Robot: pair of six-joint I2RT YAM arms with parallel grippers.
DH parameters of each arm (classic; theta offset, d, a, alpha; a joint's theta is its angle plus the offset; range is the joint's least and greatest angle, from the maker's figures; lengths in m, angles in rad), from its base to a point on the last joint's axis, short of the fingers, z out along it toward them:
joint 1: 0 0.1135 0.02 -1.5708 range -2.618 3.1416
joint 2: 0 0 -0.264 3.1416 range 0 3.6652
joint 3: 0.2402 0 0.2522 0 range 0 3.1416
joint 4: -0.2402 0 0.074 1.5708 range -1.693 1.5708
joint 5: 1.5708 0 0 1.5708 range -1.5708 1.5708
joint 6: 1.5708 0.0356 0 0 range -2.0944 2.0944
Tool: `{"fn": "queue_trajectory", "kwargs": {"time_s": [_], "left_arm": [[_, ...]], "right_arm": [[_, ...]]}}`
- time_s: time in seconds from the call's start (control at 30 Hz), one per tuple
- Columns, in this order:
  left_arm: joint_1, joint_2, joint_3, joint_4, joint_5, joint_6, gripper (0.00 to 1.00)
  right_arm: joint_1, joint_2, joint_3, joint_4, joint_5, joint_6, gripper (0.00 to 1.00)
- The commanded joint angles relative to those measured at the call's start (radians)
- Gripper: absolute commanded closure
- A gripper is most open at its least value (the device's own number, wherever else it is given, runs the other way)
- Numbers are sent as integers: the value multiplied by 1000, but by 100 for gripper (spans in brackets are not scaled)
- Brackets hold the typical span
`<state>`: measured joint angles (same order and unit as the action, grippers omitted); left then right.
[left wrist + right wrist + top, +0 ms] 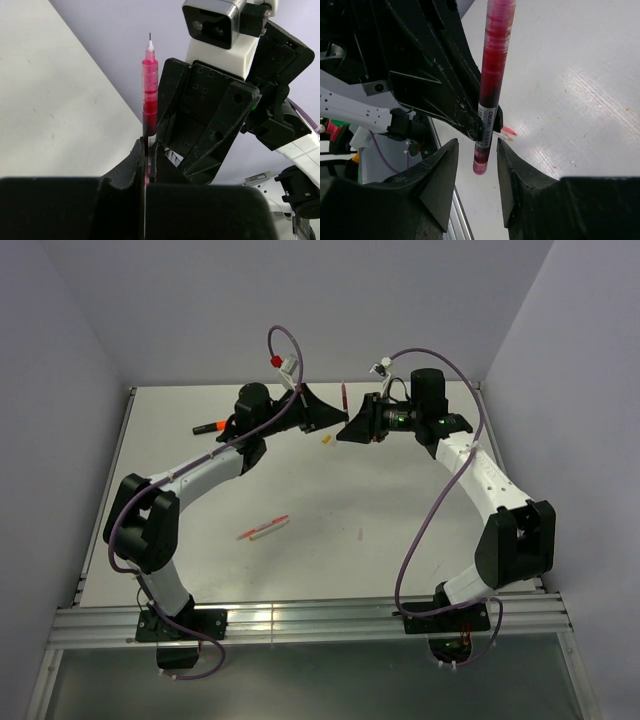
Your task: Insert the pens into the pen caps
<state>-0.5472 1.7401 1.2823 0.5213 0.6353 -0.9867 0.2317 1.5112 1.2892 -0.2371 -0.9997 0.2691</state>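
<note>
A thin dark-red pen [149, 85] with a fine tip stands between my two grippers above the far middle of the table [400, 530], also visible from above [343, 395]. My left gripper [147, 147] is shut on its lower barrel. My right gripper [477, 145] faces the left one [335, 412]. Its jaws stand on either side of the pen's blunt rear end [481, 162] with a gap on each side, touching nothing. A yellowish cap [325, 440] lies on the table just below the grippers.
A stubby black marker with an orange tip [208, 427] lies at the far left. A red and white stick pen [263, 528] rests left of centre, and a white pen lies beside it. Purple walls surround the table, with a metal rail along its near edge.
</note>
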Motion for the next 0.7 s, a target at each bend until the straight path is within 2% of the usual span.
{"fn": "queue_trajectory", "kwargs": {"time_s": [0.0,0.2,0.37,0.57,0.6,0.63,0.67], "left_arm": [[-13,-44,14,92,15,-18,100],[-23,-39,8,112,20,-35,100],[-23,-42,-3,111,26,-32,100],[-25,-50,-21,112,26,-30,100],[-25,-48,-23,112,24,-32,100],[-25,-47,-23,111,23,-32,100],[-26,-42,-23,111,26,-33,100]], "right_arm": [[12,-23,7,48,-17,12,56],[20,-28,-2,50,-11,13,63],[17,-31,-8,50,12,21,85],[8,-28,-8,48,23,24,87],[8,-28,-7,50,18,24,90],[5,-31,-7,50,18,21,100],[4,-32,-11,48,16,19,100]]}}
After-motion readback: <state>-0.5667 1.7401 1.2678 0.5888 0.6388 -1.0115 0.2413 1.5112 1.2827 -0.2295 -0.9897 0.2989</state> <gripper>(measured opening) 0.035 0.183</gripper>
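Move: Upright in the left fingers, the red pen is held near its lower end, tip up, its middle about 4 cm straight above that hand. From the right hand the pen's middle is some 6 cm up and 1 cm left, its lower end between the open fingers. Down on the table, roughly 28 cm below the left hand, the yellow cap lies about 20 cm ahead and 4 cm left; the clear cap is 3 cm right of it. Closing from about half open, the right fingers pinch the lower end of the red pen just below the left fingertips, that hand staying almost in place and its grip effort rising once they stop. The left hand keeps its own pinch and eases about 1 cm back and 1 cm up, slightly to the right, with hardly any turn. ##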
